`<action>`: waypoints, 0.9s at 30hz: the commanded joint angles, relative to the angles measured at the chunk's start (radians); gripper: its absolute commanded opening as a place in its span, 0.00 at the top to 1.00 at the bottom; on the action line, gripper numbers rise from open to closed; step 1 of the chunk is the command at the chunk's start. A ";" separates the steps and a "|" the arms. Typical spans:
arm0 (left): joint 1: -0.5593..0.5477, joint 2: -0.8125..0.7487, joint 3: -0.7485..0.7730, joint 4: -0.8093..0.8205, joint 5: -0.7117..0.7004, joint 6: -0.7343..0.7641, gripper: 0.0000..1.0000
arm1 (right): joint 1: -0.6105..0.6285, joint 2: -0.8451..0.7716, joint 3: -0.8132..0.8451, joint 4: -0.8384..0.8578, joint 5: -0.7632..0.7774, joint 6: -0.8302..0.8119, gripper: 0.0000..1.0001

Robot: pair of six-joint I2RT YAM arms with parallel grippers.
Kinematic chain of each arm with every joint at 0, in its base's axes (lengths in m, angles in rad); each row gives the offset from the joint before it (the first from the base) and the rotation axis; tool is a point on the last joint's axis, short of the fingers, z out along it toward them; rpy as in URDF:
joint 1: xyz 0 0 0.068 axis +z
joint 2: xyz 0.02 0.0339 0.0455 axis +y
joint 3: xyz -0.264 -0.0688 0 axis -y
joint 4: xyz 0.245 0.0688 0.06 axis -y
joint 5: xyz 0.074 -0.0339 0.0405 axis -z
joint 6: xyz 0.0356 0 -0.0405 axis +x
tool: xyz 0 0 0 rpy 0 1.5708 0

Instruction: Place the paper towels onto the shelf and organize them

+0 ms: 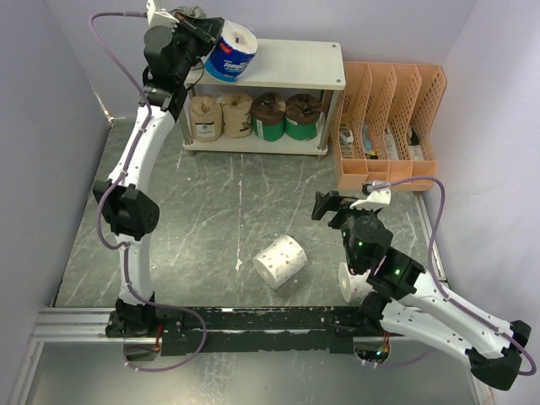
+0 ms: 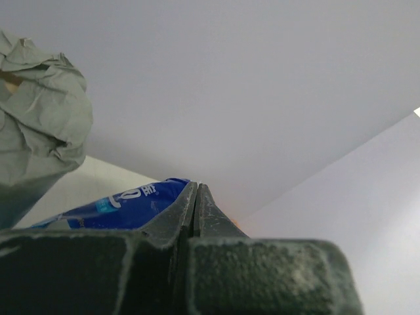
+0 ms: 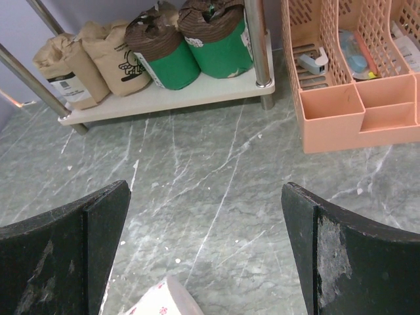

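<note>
The shelf (image 1: pixel 295 66) stands at the back. Its lower board (image 3: pixel 164 98) holds two tan kraft rolls (image 1: pixel 221 115) (image 3: pixel 92 56) and two brown-and-green rolls (image 1: pixel 287 116) (image 3: pixel 197 42). On top, a blue-and-white packaged roll (image 1: pixel 232 52) (image 2: pixel 111 207) lies tilted at the left end, beside a grey roll (image 1: pixel 190 13) (image 2: pixel 39 118). My left gripper (image 1: pixel 205 32) (image 2: pixel 197 187) is shut, its jaws pressed together with the blue wrapper against the left finger. My right gripper (image 1: pixel 325 205) (image 3: pixel 207 216) hangs open over the table, just beyond a white dotted roll (image 1: pixel 281 261) (image 3: pixel 161 298). Another white roll (image 1: pixel 353 283) is half hidden under the right arm.
An orange perforated file organizer (image 1: pixel 388 126) (image 3: pixel 341 98) with small items stands right of the shelf. Walls close in the left, back and right sides. A black rail (image 1: pixel 253 325) runs along the near edge.
</note>
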State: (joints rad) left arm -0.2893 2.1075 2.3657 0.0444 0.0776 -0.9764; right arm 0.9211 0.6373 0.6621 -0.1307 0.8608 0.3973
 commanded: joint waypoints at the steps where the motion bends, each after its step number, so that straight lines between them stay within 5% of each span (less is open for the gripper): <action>1: 0.002 0.057 0.063 0.151 -0.026 0.000 0.93 | -0.013 0.018 0.038 0.042 0.019 -0.046 0.00; 12: -0.007 0.173 0.117 0.322 -0.083 0.066 0.93 | -0.067 0.111 0.030 0.125 -0.045 -0.104 0.00; 20: -0.047 0.222 0.106 0.440 -0.105 0.244 0.93 | -0.154 0.149 0.009 0.160 -0.147 -0.086 0.00; 24: -0.048 0.216 0.076 0.490 -0.095 0.316 0.77 | -0.181 0.156 -0.003 0.165 -0.174 -0.075 0.00; 27: -0.048 0.182 0.052 0.513 -0.070 0.361 0.38 | -0.191 0.151 -0.014 0.176 -0.178 -0.065 0.00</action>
State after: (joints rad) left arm -0.3321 2.3283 2.4401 0.4538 -0.0113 -0.7189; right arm 0.7471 0.7937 0.6697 0.0101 0.7094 0.3176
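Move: The left hand still holds the Tempo pack by its wrap, hanging tilted. Its spot on the top shelf is about 5 cm ahead of that hand, 5 cm right and 8 cm below. The grey bag stands about 8 cm left and 7 cm ahead, slightly below; a green roll sits on the lower shelf, 3 cm ahead, 9 cm right and nearly 30 cm down. From the right hand the spot is about 36 cm ahead, 21 cm left and 15 cm higher. Forward about 5 cm over the top shelf goes the left hand with the pinched Tempo pack, then down and right some 2 cm each while the fingertips tip up nearly 20 degrees. At the end it eases slightly up and back as the fingers part to release the wrap. The right hand, open and empty, drifts 4 cm forward above the table. ##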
